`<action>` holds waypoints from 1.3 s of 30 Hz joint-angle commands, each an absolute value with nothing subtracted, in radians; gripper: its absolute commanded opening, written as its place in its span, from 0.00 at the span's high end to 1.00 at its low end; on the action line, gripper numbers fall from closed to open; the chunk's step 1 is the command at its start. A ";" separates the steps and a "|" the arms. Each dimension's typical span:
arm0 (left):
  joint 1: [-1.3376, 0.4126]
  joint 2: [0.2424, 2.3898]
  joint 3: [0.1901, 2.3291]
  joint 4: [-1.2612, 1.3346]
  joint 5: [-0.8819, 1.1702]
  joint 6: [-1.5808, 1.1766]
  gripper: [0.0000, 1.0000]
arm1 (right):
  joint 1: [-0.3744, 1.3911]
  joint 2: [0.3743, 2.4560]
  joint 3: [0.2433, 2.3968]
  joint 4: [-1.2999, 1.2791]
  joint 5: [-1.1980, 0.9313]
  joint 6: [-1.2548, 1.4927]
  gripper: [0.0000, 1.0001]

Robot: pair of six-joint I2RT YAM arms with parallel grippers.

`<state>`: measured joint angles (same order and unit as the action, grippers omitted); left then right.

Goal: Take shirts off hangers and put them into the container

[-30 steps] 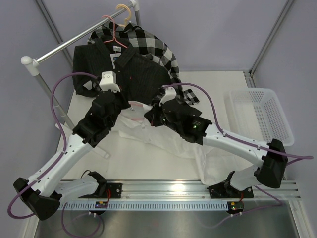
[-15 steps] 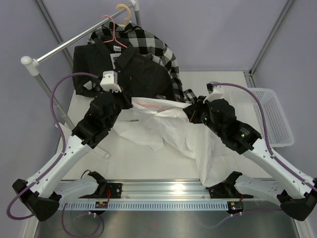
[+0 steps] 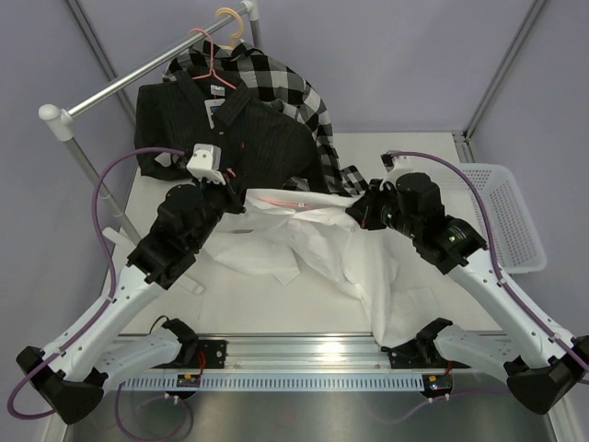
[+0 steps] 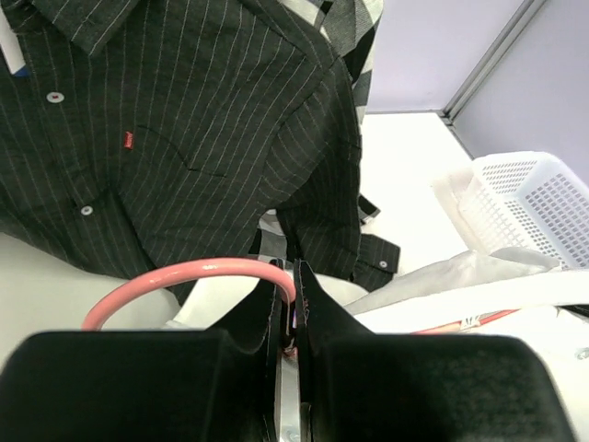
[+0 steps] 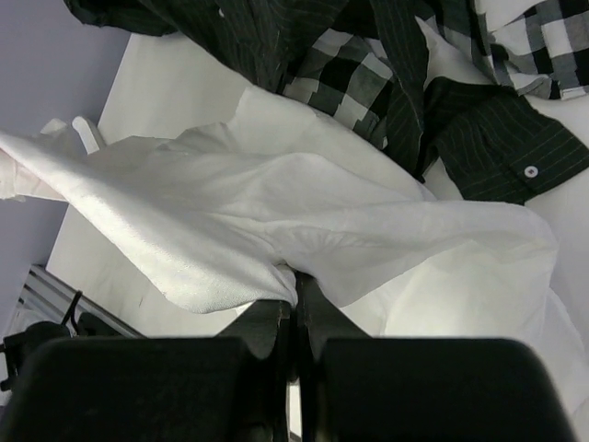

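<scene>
The white shirt (image 3: 313,244) is stretched across the table between both grippers. My left gripper (image 3: 237,195) is shut on the hook of a pink hanger (image 4: 184,274), whose wire (image 3: 285,199) still runs inside the shirt's collar. To the right, my right gripper (image 3: 354,210) is shut on a fold of the white shirt (image 5: 276,221). The dark striped shirt (image 3: 248,138) and the check shirt (image 3: 276,78) hang at the back on a pink hanger (image 3: 210,55) and a beige hanger (image 3: 230,23). The white lattice container (image 3: 502,216) stands at the right edge.
A silver rail (image 3: 138,78) on a white post crosses the back left above the table. The dark shirt's cuff (image 5: 497,147) and the check shirt's tail (image 5: 350,83) lie on the table just behind the white shirt. Part of the white shirt drapes over the near edge.
My right gripper has swung right, toward the container, with the white shirt, pulling it taut away from the hanger. The left gripper has kept its hold on the hanger and shifted slightly.
</scene>
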<state>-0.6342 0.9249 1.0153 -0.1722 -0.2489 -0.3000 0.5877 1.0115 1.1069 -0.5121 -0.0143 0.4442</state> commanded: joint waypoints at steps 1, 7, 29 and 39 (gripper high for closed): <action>-0.600 0.850 1.003 -0.029 -0.380 -0.247 1.00 | 0.538 1.041 1.129 -0.638 -0.053 0.380 1.00; -0.600 0.834 0.988 -0.012 -0.406 -0.259 1.00 | 0.538 1.091 1.137 -0.624 -0.175 0.396 1.00; -0.588 0.842 0.976 -0.037 -0.578 -0.354 1.00 | 0.548 1.083 1.129 -0.600 -0.404 0.485 1.00; -0.568 0.839 0.962 -0.048 -0.640 -0.435 1.00 | 0.627 1.065 1.138 -0.537 -0.468 0.549 1.00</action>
<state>-0.6044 0.8696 0.9546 -0.1692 -0.4858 -0.3565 0.5919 1.0904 1.1198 -0.4995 -0.4374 0.5217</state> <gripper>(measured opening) 0.050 0.033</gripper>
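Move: The pink hanger is still pinched by its hook in the left fingers, its middle about 11 cm to the right of that hand, level ahead-and-back and some 4 cm lower; from the right hand, which grips the white shirt's edge, it lies about 16 cm to the left and 3 cm ahead, about level in height. The black striped shirt hangs some 18 cm ahead of the left hand and 3 cm to its left, at about its height. The container stands roughly 33 cm to the right of the right hand, 10 cm farther out and 25 cm below. With the white shirt still stretched between them, both hands shift left together, the left hand carrying the hanger about 5 cm that way, with only a small dip, while its wrist swings some 15 degrees counter-clockwise. The right hand keeps its pinch on the shirt's edge, dips a little first, then draws left and back towards the robot, ending about 6 cm left and 5 cm back, partly risen again, its wrist turning some 20 degrees counter-clockwise and the fingers tipping further down. ##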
